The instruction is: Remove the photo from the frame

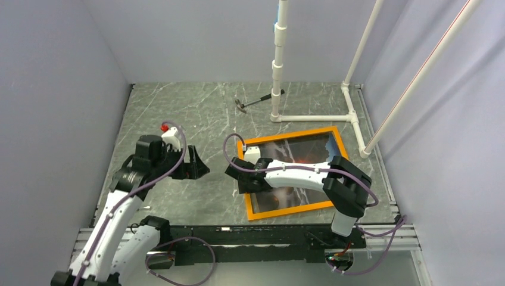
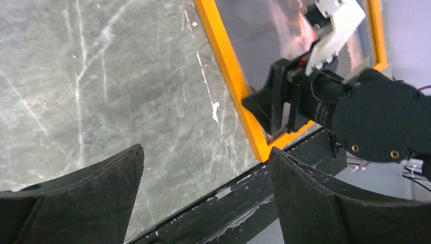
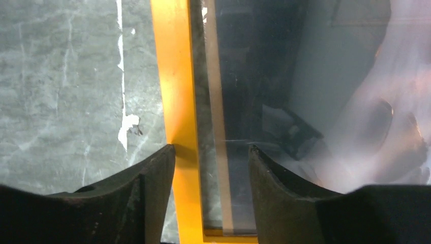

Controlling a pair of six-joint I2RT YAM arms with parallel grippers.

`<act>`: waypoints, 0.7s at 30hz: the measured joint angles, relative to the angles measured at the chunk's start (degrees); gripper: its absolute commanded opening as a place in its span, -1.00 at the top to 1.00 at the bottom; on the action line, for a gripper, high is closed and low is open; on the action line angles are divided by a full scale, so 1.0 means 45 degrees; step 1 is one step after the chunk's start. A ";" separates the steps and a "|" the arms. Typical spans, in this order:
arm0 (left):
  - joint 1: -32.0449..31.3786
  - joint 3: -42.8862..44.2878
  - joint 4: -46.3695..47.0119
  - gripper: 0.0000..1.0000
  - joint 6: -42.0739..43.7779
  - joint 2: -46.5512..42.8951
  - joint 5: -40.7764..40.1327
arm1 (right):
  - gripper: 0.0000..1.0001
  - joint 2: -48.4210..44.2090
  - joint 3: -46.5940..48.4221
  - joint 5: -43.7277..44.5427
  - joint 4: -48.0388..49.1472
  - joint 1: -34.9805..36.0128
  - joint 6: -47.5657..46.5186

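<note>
The orange frame [image 1: 289, 133] lies flat on the marble table, right of centre, with the photo [image 1: 306, 149] face up inside it. My right gripper [image 1: 245, 179] is down at the frame's left rail. In the right wrist view its fingers straddle that rail [image 3: 175, 76], one on the table side and one over the photo [image 3: 330, 76], with a gap left at the inner finger. A grey strip and a brown board edge show between rail and picture. My left gripper [image 1: 199, 168] hovers open over bare table left of the frame [image 2: 228, 71], holding nothing.
A small hammer-like tool [image 1: 250, 102] lies at the back. A white pipe stand [image 1: 277, 59] rises behind the frame, and its base pipes [image 1: 315, 118] run along the frame's far and right sides. A black mounting rail [image 1: 256, 235] lines the near edge. Walls close in on both sides.
</note>
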 measured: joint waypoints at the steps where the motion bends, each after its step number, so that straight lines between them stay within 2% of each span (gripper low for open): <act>1: 0.0000 -0.0379 0.0078 -0.86 -0.0262 -0.0559 0.0165 | -0.08 0.0044 0.0092 0.0063 0.0024 0.0053 0.0087; 7: 0.0000 -0.1598 0.0092 -0.86 -0.1035 -0.1525 0.0767 | 0.00 0.1166 0.0675 0.0578 -0.0160 0.0486 0.0491; 13: 0.0000 -0.1749 0.0102 -0.84 -0.1258 -0.1219 0.1035 | 0.54 0.1715 0.1326 0.0942 -0.0593 0.0957 0.0777; 15: 0.0000 -0.1831 0.0267 -0.84 -0.1477 -0.1384 0.1151 | 0.84 0.1797 0.1404 0.1001 -0.0801 0.0967 0.0865; 17: 0.0000 -0.2166 0.0709 -0.84 -0.1860 -0.1797 0.1336 | 1.00 0.1817 0.1651 0.1132 -0.1137 0.0962 0.0957; 21: 0.0000 -0.3065 0.1433 -0.83 -0.2599 -0.2458 0.1651 | 1.00 0.1817 0.2667 0.1341 -0.2254 0.0962 0.1107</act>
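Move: The right hand's half-open fingers already straddle the frame's left side bar; the spot to grip lies about 1 cm to its left, level with it fore and aft, and 2 cm below. From this hand the frame's near-left corner is some 8 cm back and 1 cm right, and the photo's middle roughly 19 cm right and 6 cm ahead. From the left hand the grip spot lies about 16 cm right, 1 cm back and 17 cm below. Leftward by some 2 cm and down about 1.5 cm, the right hand centres over the frame's left side bar, closes its fingers on it from both sides, then rises about 2 cm with the bar pinched. The empty left hand stays open and eases back about 3 cm and down as much, drifting right and rolling some 10 degrees. ##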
